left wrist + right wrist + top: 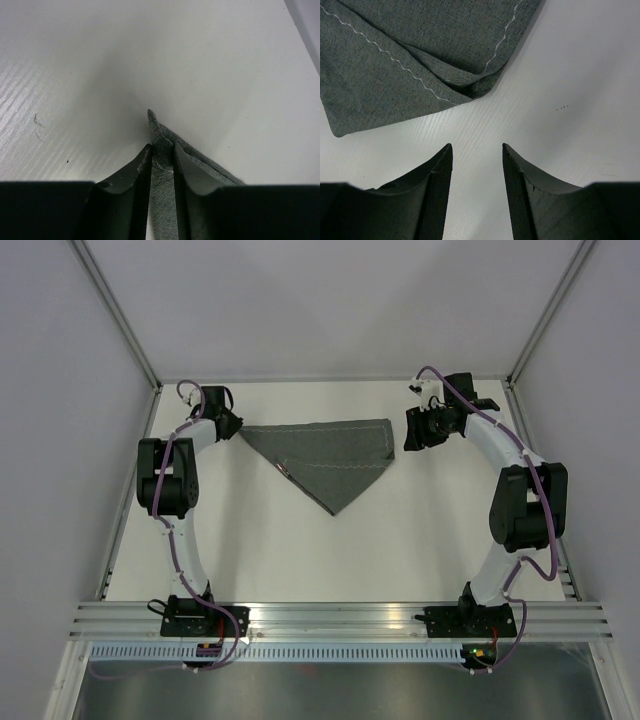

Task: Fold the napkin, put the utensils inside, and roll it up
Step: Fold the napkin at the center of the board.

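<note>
The dark grey napkin (330, 462) lies folded into a triangle at the back middle of the white table, long edge to the rear and point toward me. At its left corner (159, 131) my left gripper (236, 426) has its fingers closed on the fabric, which fills the gap between them (162, 150). My right gripper (410, 430) hovers just off the right corner and is open. In the right wrist view the napkin (420, 50) with its pale stitched hem lies ahead of the gripper (477, 146), apart from both fingers. The end of the utensils shows at the napkin's front-left edge.
White walls enclose the table on the left, right and back, with metal posts (120, 315) at the rear corners. An aluminium rail (340, 618) carrying both arm bases runs along the near edge.
</note>
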Controlling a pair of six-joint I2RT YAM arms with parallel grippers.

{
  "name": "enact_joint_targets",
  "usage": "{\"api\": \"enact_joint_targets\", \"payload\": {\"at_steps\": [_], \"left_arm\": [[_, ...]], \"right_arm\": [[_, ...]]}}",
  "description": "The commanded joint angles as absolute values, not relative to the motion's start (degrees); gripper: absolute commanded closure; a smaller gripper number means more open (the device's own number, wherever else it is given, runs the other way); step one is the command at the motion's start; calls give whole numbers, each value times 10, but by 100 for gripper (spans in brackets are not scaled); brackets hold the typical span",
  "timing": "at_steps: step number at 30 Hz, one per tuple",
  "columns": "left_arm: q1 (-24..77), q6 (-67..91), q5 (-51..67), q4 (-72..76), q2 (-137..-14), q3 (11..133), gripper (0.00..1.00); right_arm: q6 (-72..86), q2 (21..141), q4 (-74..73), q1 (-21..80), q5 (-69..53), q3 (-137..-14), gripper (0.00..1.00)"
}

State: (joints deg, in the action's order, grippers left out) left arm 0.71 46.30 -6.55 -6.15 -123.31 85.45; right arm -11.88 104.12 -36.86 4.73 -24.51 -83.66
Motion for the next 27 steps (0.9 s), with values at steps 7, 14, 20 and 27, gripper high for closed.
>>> {"api": "enact_joint_targets", "payload": {"at_steps": [7, 14, 20, 27], "left_arm": [[5, 461, -31, -48, -1240, 881, 94], [11, 430, 35, 16, -1216, 851, 98], [29, 396, 97, 104, -1158, 780, 98], [68, 352, 158, 191, -1086, 678, 98]], "right_arm": [[-128, 1045, -359, 50, -243, -837, 50], [-126, 1042, -358, 50, -244, -833, 50], [-126, 1035, -358, 50, -243, -830, 50], [-126, 1020, -363, 50, -247, -817, 50]]}}
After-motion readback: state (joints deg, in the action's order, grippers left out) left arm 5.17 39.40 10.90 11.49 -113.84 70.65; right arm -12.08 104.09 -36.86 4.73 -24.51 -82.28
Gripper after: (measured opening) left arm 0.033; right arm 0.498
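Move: The napkin's left corner sits right at the left hand, between its partly open pads and at most about 1 cm below them. From that hand the middle of the folded napkin lies about 25 cm right and 8 cm back, and the fork's exposed end 14 cm right and 13 cm back. The napkin's near point is some 28 cm right and 26 cm back. From the right hand, the left corner is about 47 cm left, 12 cm ahead and 10 cm down. The napkin's left corner is pinched as the left fingers, already around it, close the rest of the way. Keeping their hold, they then lift it about 4 cm and carry it some 9 cm right, inward over the napkin, easing forward a little before drawing back, while the wrist turns about 20 degrees clockwise and tips down slightly. ##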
